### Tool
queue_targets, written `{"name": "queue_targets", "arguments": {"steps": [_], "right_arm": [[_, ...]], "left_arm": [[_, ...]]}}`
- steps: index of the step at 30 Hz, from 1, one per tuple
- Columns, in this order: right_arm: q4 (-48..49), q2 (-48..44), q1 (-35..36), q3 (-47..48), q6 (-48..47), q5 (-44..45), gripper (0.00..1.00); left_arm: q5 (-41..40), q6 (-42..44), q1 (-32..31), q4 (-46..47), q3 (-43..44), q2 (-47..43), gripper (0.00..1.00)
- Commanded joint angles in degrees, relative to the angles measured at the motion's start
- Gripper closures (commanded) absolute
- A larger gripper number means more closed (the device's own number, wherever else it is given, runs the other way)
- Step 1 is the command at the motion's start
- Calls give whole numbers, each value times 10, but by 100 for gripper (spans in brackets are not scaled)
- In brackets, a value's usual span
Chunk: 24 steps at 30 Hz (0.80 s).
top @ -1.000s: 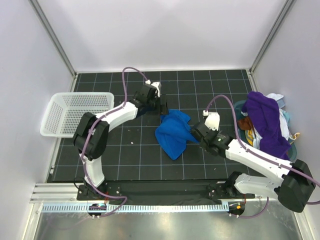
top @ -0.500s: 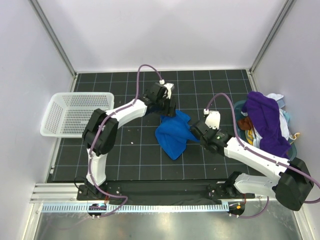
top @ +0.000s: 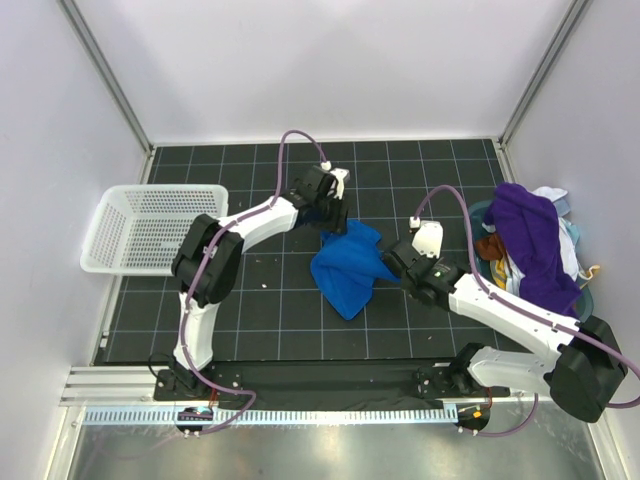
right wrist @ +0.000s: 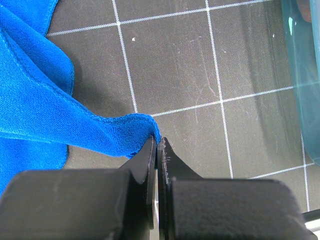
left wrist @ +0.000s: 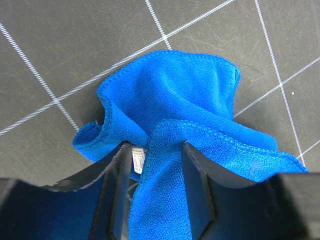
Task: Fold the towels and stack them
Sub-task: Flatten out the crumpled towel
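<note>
A royal blue towel (top: 345, 265) lies crumpled in the middle of the black gridded mat. My left gripper (top: 333, 222) is at its far edge; in the left wrist view its jaws (left wrist: 152, 147) straddle a raised fold of the blue towel (left wrist: 175, 100), open, with a slit left beside the white tag. My right gripper (top: 392, 262) is at the towel's right corner. There it (right wrist: 158, 142) is shut on the hem of the blue towel (right wrist: 40, 100). A deep purple towel (top: 530, 245) is draped over a pile at the right, with white cloth (top: 572, 245) beside it.
A white perforated basket (top: 150, 225) stands at the mat's left edge. A teal tub (top: 478, 212) holds the pile at the right, and its wall (right wrist: 305, 60) shows close to my right gripper. White walls enclose the mat on three sides.
My left gripper shifted slightly right at the towel's far edge, and its jaws have narrowed around a fold. The right gripper stayed shut on the corner, shifting slightly.
</note>
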Motion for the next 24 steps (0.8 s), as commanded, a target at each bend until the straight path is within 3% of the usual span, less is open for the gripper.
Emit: {"name": "queue_targets", "arguments": {"steps": [1, 16, 19, 24], "right_arm": [[2, -7, -5, 25, -2, 20, 99], [6, -4, -9, 25, 3, 17, 99], [10, 1, -10, 25, 2, 15, 99], [10, 4, -11, 31, 0, 15, 99]], "left_arm": [[19, 4, 1, 2, 14, 2, 54], [44, -13, 0, 18, 1, -10, 88], [43, -18, 0, 18, -2, -16, 100], [39, -21, 1, 23, -11, -30, 100]]}}
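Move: The blue towel's hem corner lies practically between the left hand's open fingertips, about 1 cm below. The towel's far flap is roughly 2 cm ahead and 5 cm to the right, its white tag level with the hem corner and 2 cm left of it, and the towel's middle some 8 cm back and 2 cm right. From the right hand, that hem corner lies about 14 cm ahead and 16 cm to the left, slightly lower. The towel's hem corner is pinched by the left fingers, which shut from about half open while the hand eases only about 1 cm back and to the left, staying low at the cloth. The right hand stays put and keeps the towel's other corner in its closed fingertips, off the table. ##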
